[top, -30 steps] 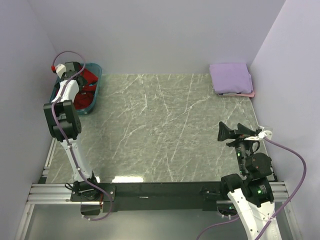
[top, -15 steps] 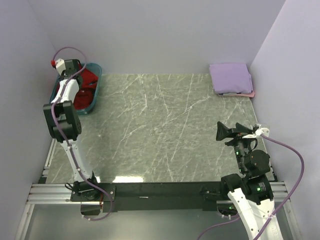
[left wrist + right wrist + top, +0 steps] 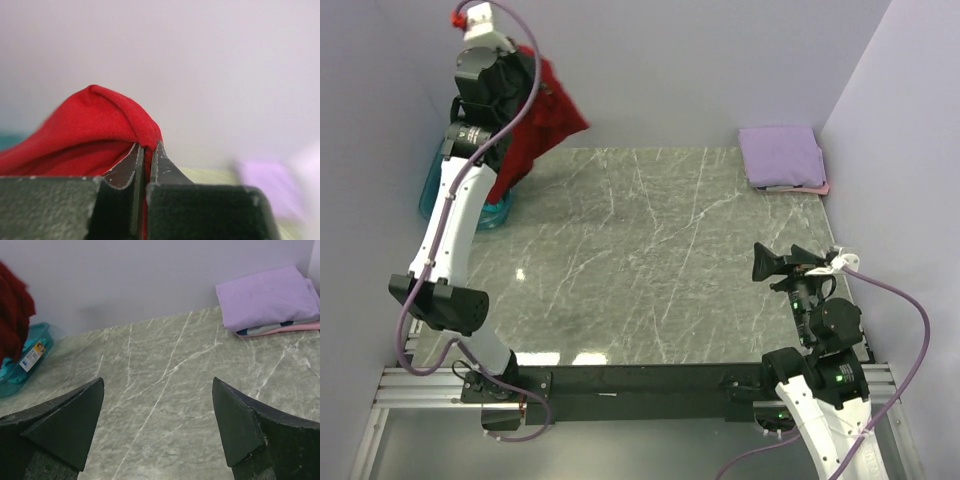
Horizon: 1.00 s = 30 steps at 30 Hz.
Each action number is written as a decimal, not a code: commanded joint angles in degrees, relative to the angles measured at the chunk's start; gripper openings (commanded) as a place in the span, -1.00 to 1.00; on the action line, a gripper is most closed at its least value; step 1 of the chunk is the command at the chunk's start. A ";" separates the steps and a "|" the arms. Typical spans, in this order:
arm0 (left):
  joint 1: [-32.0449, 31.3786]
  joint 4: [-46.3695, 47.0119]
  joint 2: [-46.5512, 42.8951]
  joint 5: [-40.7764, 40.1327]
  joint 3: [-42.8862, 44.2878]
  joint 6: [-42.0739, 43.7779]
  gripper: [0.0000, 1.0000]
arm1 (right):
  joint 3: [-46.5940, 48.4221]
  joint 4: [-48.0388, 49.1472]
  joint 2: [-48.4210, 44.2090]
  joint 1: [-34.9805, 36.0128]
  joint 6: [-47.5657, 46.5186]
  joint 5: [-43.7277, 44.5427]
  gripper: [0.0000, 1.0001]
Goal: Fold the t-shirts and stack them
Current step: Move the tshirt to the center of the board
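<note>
The deep red t-shirt [image 3: 548, 112] hangs in the air above the table's far left corner, pinched by my left gripper [image 3: 510, 78], which is raised high. In the left wrist view the jaws [image 3: 147, 148] are shut on a fold of the red t-shirt [image 3: 95, 120]. At the far right corner lies a folded stack with the lavender t-shirt [image 3: 780, 153] on top, a teal edge [image 3: 250, 330] under it and a pale pink t-shirt [image 3: 295, 327] at the bottom. My right gripper [image 3: 782, 262] hovers near the right edge, open and empty [image 3: 157, 382].
A translucent blue-green tub [image 3: 430, 196] stands at the far left beneath the hanging shirt and shows with a label in the right wrist view [image 3: 31, 354]. The marble tabletop [image 3: 650, 250] is walled on the left, back and right.
My left gripper shut on the red shirt inside the tub, then rose high, pulling the shirt up out of it. The right arm stayed almost still.
</note>
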 commanded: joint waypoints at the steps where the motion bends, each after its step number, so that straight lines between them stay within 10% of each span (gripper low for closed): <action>1: -4.67 1.98 -3.16 15.18 4.06 0.27 -0.99 | 4.82 -0.75 2.29 0.46 -0.02 0.87 0.89; 15: -9.69 17.63 -14.40 47.64 -6.73 -14.33 -0.86 | 10.45 -4.44 4.75 0.46 0.50 0.88 0.89; 20: -9.60 12.97 -21.97 30.36 -30.27 -7.57 -0.54 | 11.16 -6.38 8.52 0.46 1.29 -5.62 0.89; 26: -7.24 -3.00 -27.17 -12.24 -51.39 -7.46 0.60 | 10.72 -7.26 15.11 0.46 1.13 -15.02 0.89; 30: -7.40 -7.60 -29.26 -9.70 -56.05 -5.71 0.91 | 10.81 -8.04 22.23 0.46 3.66 -22.06 0.99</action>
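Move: The red t-shirt is already pinched and hanging from the raised left fingers. Its goal, the board's centre, lies about 25 cm right of that hand, 13 cm back and some 45 cm below. The basket sits roughly 25 cm to the left hand's left, 4 cm farther out and 41 cm down; the purple stack is about 44 cm right of the board's centre and 22 cm beyond. From the right hand the centre is some 16 cm ahead, 29 cm left and 26 cm below. The red t-shirt is swung away from the basket towards the board's centre: the left hand sweeps back and right and rises about 10 cm, turning clockwise some 50 degrees. There the fingers open wide and let go, and the hand swings back left and sinks fast, tipping down. The open right hand bobs up, then lowers and moves left towards the centre. ##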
